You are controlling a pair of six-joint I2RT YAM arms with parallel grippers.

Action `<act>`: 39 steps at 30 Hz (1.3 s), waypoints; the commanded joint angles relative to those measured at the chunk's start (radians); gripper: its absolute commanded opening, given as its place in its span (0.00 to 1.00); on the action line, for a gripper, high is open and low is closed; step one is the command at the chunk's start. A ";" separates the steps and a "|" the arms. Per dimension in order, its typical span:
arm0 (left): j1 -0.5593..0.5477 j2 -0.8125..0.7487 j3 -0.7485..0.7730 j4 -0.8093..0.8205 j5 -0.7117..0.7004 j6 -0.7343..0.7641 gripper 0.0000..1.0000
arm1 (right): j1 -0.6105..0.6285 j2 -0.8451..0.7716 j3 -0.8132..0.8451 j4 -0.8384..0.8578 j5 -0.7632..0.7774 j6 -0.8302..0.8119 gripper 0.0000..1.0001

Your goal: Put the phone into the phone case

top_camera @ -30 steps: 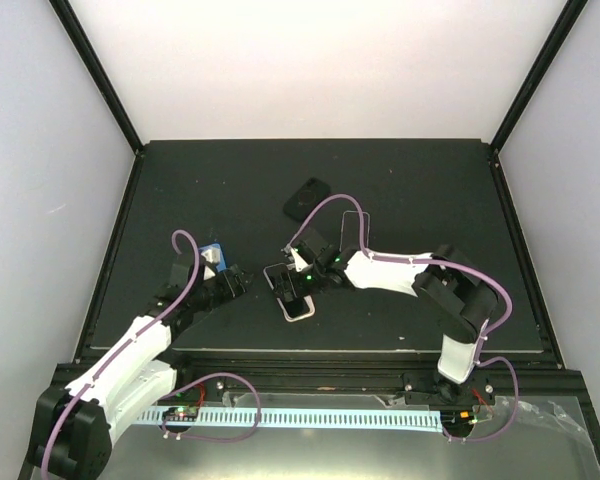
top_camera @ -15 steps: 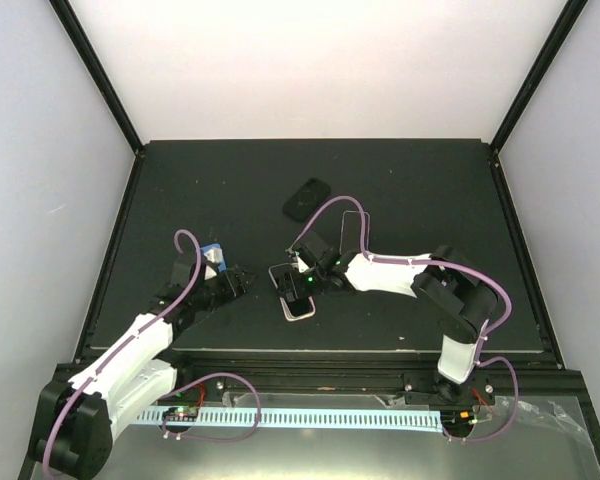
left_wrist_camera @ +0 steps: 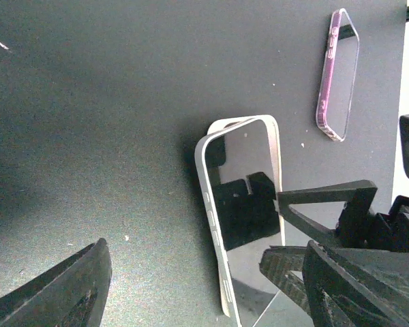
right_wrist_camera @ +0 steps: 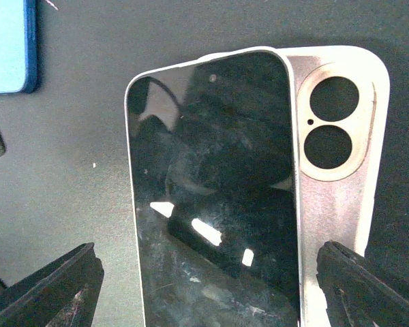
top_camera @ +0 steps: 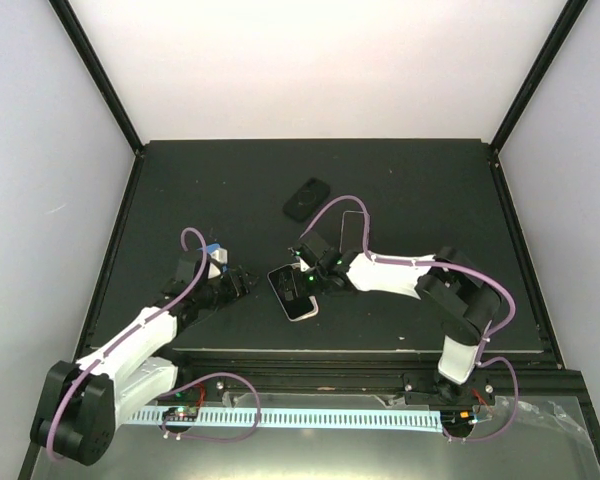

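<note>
The phone (right_wrist_camera: 211, 197), black screen up, lies askew across the cream phone case (right_wrist_camera: 341, 177); the case's two camera holes stay uncovered beside it. My right gripper (right_wrist_camera: 211, 293) is open, one finger on each side of the phone and case, neither pressing them. In the top view the phone (top_camera: 283, 290) overlaps the case (top_camera: 306, 311) near the table's front, with the right gripper (top_camera: 298, 280) above it. The left gripper (top_camera: 244, 283) is open just left of the phone. From the left wrist, the phone (left_wrist_camera: 242, 225) looks tilted on the case (left_wrist_camera: 277, 146), and the left gripper (left_wrist_camera: 204, 300) holds nothing.
A pink-edged clear case (left_wrist_camera: 337, 75) lies beyond the phone, also seen from the top (top_camera: 357, 228). A black case (top_camera: 306, 197) lies farther back. A blue item (top_camera: 213, 254) sits by the left arm, and its corner shows in the right wrist view (right_wrist_camera: 7, 44).
The right gripper's jaws have widened off the phone, which has shifted farther over the case. The left gripper has edged closer to the phone.
</note>
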 commanded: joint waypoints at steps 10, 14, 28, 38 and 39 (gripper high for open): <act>0.002 0.081 0.008 0.082 0.059 0.023 0.68 | -0.009 -0.130 -0.019 -0.082 0.142 -0.020 0.70; -0.003 0.109 0.019 0.103 0.082 0.038 0.66 | -0.026 -0.109 -0.036 -0.056 0.129 -0.022 0.64; -0.033 0.251 0.055 0.157 0.090 0.056 0.64 | -0.035 -0.011 -0.061 0.004 0.064 -0.027 0.55; -0.117 0.386 0.127 0.212 0.048 0.076 0.37 | -0.035 -0.031 -0.123 0.072 0.012 0.007 0.36; -0.122 0.397 0.134 0.213 0.042 0.077 0.36 | -0.035 -0.031 -0.129 0.080 0.008 0.011 0.36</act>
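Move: Just beneath the right hand, about 3 cm down and almost centred under it, lies the phone case, with the phone skewed on top, its middle about 1 cm to the left. The black case is some 23 cm ahead and 2 cm right; the pink phone about 15 cm ahead and 15 cm right. From the left hand, the phone's middle is roughly 11 cm right, 2 cm back and 6 cm down; the blue phone about 9 cm left, 5 cm ahead, 6 cm down. Lifting about 3 cm off the phone, the right hand shifts some 3 cm right and sinks again to the right edges of phone and case, its fingers narrowing from wide to about a third open, one over the glass and one against the case's outer side. The left hand sinks about 3 cm, then swings right towards the phone's left edge, fingers half closing; no touch there is visible. ##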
